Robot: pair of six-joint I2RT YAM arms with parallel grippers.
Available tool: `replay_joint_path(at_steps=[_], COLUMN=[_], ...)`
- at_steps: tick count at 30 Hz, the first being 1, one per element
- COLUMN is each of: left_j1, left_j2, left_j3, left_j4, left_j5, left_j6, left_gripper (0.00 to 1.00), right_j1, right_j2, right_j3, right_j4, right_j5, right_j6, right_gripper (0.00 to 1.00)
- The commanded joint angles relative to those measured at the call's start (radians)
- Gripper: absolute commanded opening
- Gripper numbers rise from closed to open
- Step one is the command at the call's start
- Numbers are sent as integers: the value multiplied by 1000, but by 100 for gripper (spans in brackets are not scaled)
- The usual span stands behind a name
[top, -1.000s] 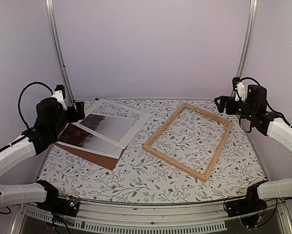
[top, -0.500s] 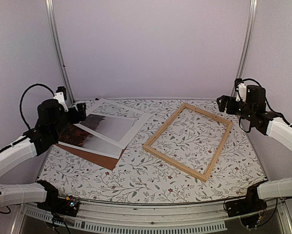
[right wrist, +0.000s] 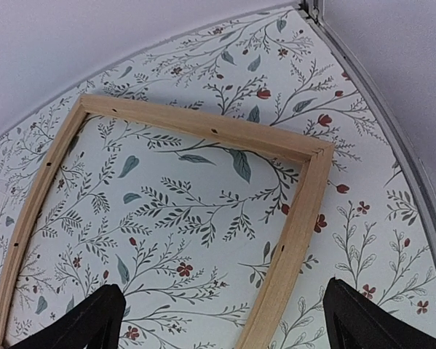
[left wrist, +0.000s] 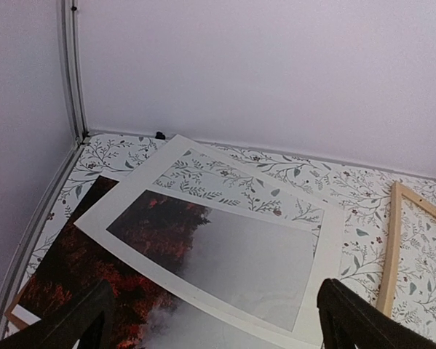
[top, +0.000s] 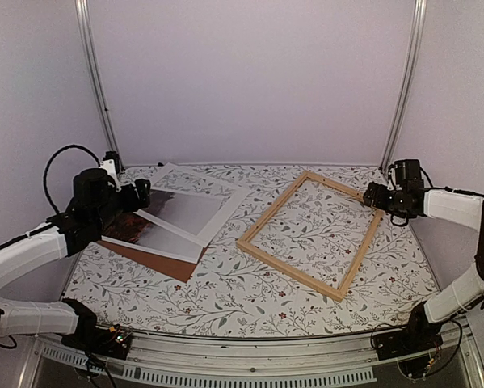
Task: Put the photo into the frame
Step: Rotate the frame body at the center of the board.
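Note:
The photo (top: 149, 233), dark reddish at its left end and fading to grey, lies flat at the table's left; the white mat's corner covers part of it. In the left wrist view the photo (left wrist: 72, 283) shows below and through the mat window. My left gripper (top: 140, 194) hovers open at the stack's left edge, its jaws (left wrist: 216, 291) spread wide above the photo with nothing between them. The light wood frame (top: 289, 269) lies empty at centre right. My right gripper (top: 369, 195) is open over the frame's far right corner (right wrist: 305, 189), holding nothing (right wrist: 223, 291).
A white mat (top: 225, 202) with a cut-out window overlaps the photo, and a brown backing board (top: 165, 265) pokes out beneath. The floral table cover (top: 225, 295) spreads in front. Metal posts (top: 96, 89) stand at the back corners, close to white walls.
My left gripper has moved right and forward towards the stack. My right arm has dropped and stretched out, bringing its gripper low over the frame's far right corner. Both stayed open.

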Motion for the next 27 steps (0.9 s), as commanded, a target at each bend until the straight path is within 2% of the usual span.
replay_joint_path(at_steps=[1,4,10,27], left_j1=[-14,-14,-16,-16], left_j2=[33,46,57,107], left_j3=[24,25,25,38], left_j4=[-21,-22,-11,-3], left_j5=[43,56,78,106], left_j6=[-42,-58,-64,-60], left_gripper=[100,100,100,100], right_j1=[-22,-34,-60,-75], right_j2=[107,176,276,419], right_j3=[-8,0,31,152], right_j4=[19,33,37,-25], right_j5=[-47,-85,-33,-141], right_j6=[36,29,14,-68], right_gripper=[98,95,89,37])
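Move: The frame body's right rail, at the stretch the right fingers go for, lies almost straight below that hand, about 12 cm down and 3 cm to its right. The frame's right corner is some 10 cm ahead and 6 cm right, its far corner about 20 cm ahead and 14 cm left, both as low; the board's right edge runs 13 cm to the right. From the left hand, that rail is roughly 52 cm right, 6 cm ahead and 21 cm below. Onto the frame's right rail, just nearer than its right corner, the right hand sinks about 12 cm with its open fingers tipping further down, one either side of the wood. The descent slows and the fingers close well past halfway around the rail as the hand eases a little forward. The left hand, still open and empty, drifts some 4 cm down and right over the photo and mat. ##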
